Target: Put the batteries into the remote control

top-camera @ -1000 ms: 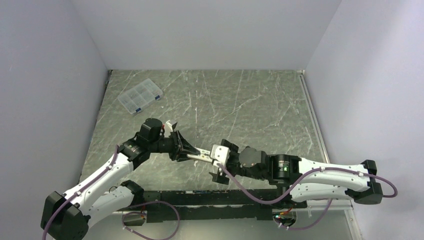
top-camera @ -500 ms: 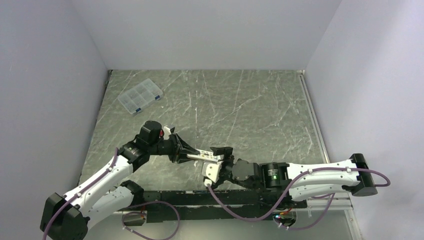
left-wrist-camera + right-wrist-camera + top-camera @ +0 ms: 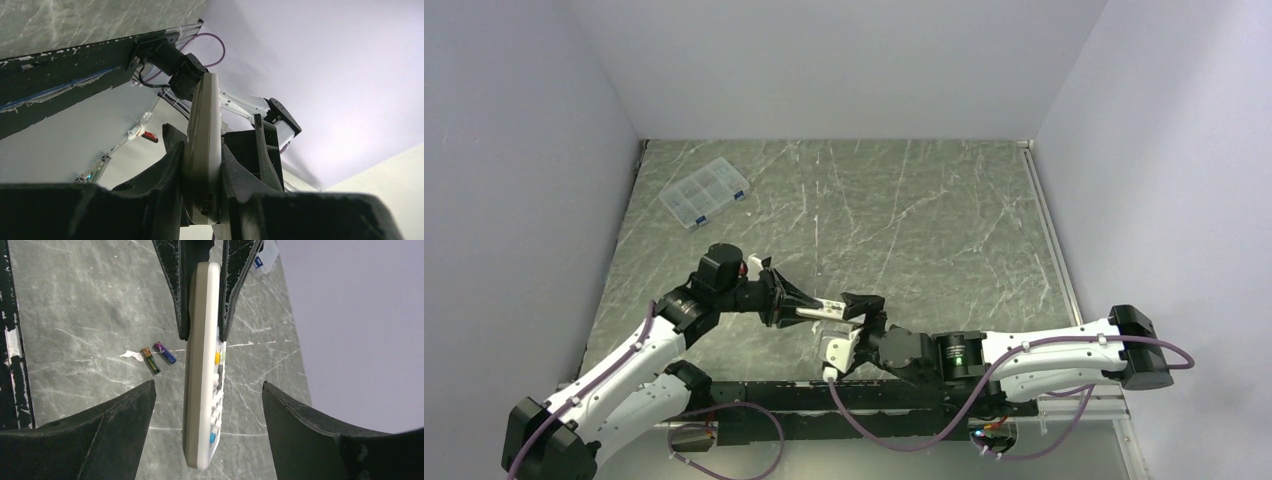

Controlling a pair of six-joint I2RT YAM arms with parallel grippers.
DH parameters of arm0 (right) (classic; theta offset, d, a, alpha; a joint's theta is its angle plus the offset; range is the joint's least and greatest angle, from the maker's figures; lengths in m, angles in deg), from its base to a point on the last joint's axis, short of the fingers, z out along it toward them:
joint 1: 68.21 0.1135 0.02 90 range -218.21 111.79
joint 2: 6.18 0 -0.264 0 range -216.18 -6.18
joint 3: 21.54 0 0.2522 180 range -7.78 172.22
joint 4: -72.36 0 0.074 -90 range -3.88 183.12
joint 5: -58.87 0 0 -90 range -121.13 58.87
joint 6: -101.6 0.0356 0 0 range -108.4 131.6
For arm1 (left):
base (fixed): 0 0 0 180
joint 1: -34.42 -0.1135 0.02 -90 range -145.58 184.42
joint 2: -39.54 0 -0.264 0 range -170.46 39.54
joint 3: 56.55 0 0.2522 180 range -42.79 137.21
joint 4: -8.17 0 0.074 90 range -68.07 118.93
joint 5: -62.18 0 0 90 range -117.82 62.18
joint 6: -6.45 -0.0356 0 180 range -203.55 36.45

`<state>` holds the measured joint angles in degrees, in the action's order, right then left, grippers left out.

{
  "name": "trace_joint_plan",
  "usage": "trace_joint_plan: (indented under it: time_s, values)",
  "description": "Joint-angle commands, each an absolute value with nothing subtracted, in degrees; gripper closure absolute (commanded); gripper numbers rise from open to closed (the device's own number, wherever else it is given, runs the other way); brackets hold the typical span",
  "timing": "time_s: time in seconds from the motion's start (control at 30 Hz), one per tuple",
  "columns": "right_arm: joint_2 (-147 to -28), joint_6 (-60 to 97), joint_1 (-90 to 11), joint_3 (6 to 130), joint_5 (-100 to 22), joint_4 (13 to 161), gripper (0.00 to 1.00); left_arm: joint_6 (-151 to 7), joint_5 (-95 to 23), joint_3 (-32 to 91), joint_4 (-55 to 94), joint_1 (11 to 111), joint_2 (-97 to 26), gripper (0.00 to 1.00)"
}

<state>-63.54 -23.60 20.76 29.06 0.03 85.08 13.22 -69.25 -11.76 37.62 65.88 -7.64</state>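
My left gripper [image 3: 809, 306] is shut on the remote control [image 3: 832, 309], a slim white handset with a beige back, and holds it above the table. In the left wrist view the remote control [image 3: 204, 125] is pinched edge-on in the left gripper [image 3: 201, 148]. My right gripper [image 3: 207, 385] is open, a jaw on each side of the free end of the remote control [image 3: 202, 390] without touching it. The batteries [image 3: 158, 357], two small dark cylinders, lie side by side on the table under the remote. In the top view the right gripper [image 3: 849, 326] faces the left one.
A clear compartmented box [image 3: 705, 192] sits at the far left of the marble table [image 3: 924, 220]. A small white scrap [image 3: 131, 355] lies beside the batteries. The black rail [image 3: 764, 395] runs along the near edge, close under both grippers.
My right gripper has turned nearly in place, and its open jaws now straddle the remote's free end, slightly narrower than before. The left gripper has held the remote nearly still.
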Motion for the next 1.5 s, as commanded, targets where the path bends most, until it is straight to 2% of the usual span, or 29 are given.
trace_joint_plan:
  time_s: [0.0, 0.2, 0.4, 0.67, 0.73, 0.83, 0.87, 0.97, 1.1, 1.33, 1.47]
  values:
    - [-64.49, -26.28, 21.09, 28.79, 2.41, 80.19, 0.22, 13.38, -72.71, -9.89, 35.84, 65.68, -8.88, 1.0]
    - [-66.49, -27.73, 21.09, 28.97, 4.28, 80.75, 0.34, 12.46, -73.26, -8.82, 36.85, 65.7, -9.33, 1.0]
    - [-67.59, -27.82, 21.08, 29.01, 4.86, 80.84, 0.51, 11.93, -73.92, -8.35, 37.18, 65.71, -9.62, 1.0]
    - [-67.96, -27.99, 21.09, 29.61, 6.01, 80.76, 0.86, 12.49, -75.65, -9.14, 35.42, 65.71, -10.56, 1.0]
    - [-68.09, -28.04, 21.08, 29.75, 6.39, 80.69, 1.0, 12.81, -75.82, -9.42, 35.14, 65.7, -10.55, 1.0]
    - [-68.04, -28.25, 21.08, 29.81, 6.9, 80.5, 1.0, 12.78, -75.86, -9.54, 34.62, 65.71, -10.64, 1.0]
    - [-67.91, -28.3, 21.09, 29.73, 7.0, 80.35, 1.0, 12.77, -76.11, -9.64, 33.89, 65.71, -10.77, 0.97]
    - [-67.63, -28.56, 21.09, 29.57, 7.42, 80.06, 1.0, 13.02, -77.18, -9.82, 31.5, 65.7, -11.38, 0.75]
    - [-67.37, -28.59, 21.09, 29.56, 7.81, 80.43, 1.0, 12.86, -77.42, -9.55, 30.04, 65.71, -11.49, 0.55]
    - [-65.56, -26.94, 21.02, 29.5, 8.82, 82.88, 1.0, 6.46, -76.84, -6.48, 32.92, 65.71, -12.4, 0.42]
    - [-63.89, -25.06, 21.0, 29.7, 9.38, 85.26, 1.0, -3.52, -75.31, -1.39, 39.85, 65.62, -13.39, 0.35]
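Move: The remote control is held by its head end in the left hand, its middle some 5 cm to that hand's right, about 1 cm back and 1 cm below. From the right hand, whose open fingers straddle the keypad end, that middle is about 5 cm left and 1 cm ahead, roughly level. On the table about 20 cm below, the green battery lies 5 cm ahead of the left hand and 2 cm right, the purple one 7 cm ahead and 1 cm right. The remote's keypad end gets pinched first: the right hand eases about 1.5 cm forward and 1 cm down around it, closes its fingers on the two sides and keeps hold. The left hand holds the head end nearly still until then, opens to about twice its gap, and rises roughly 1.5 cm, drifting slightly right, its fingers still around that end. ##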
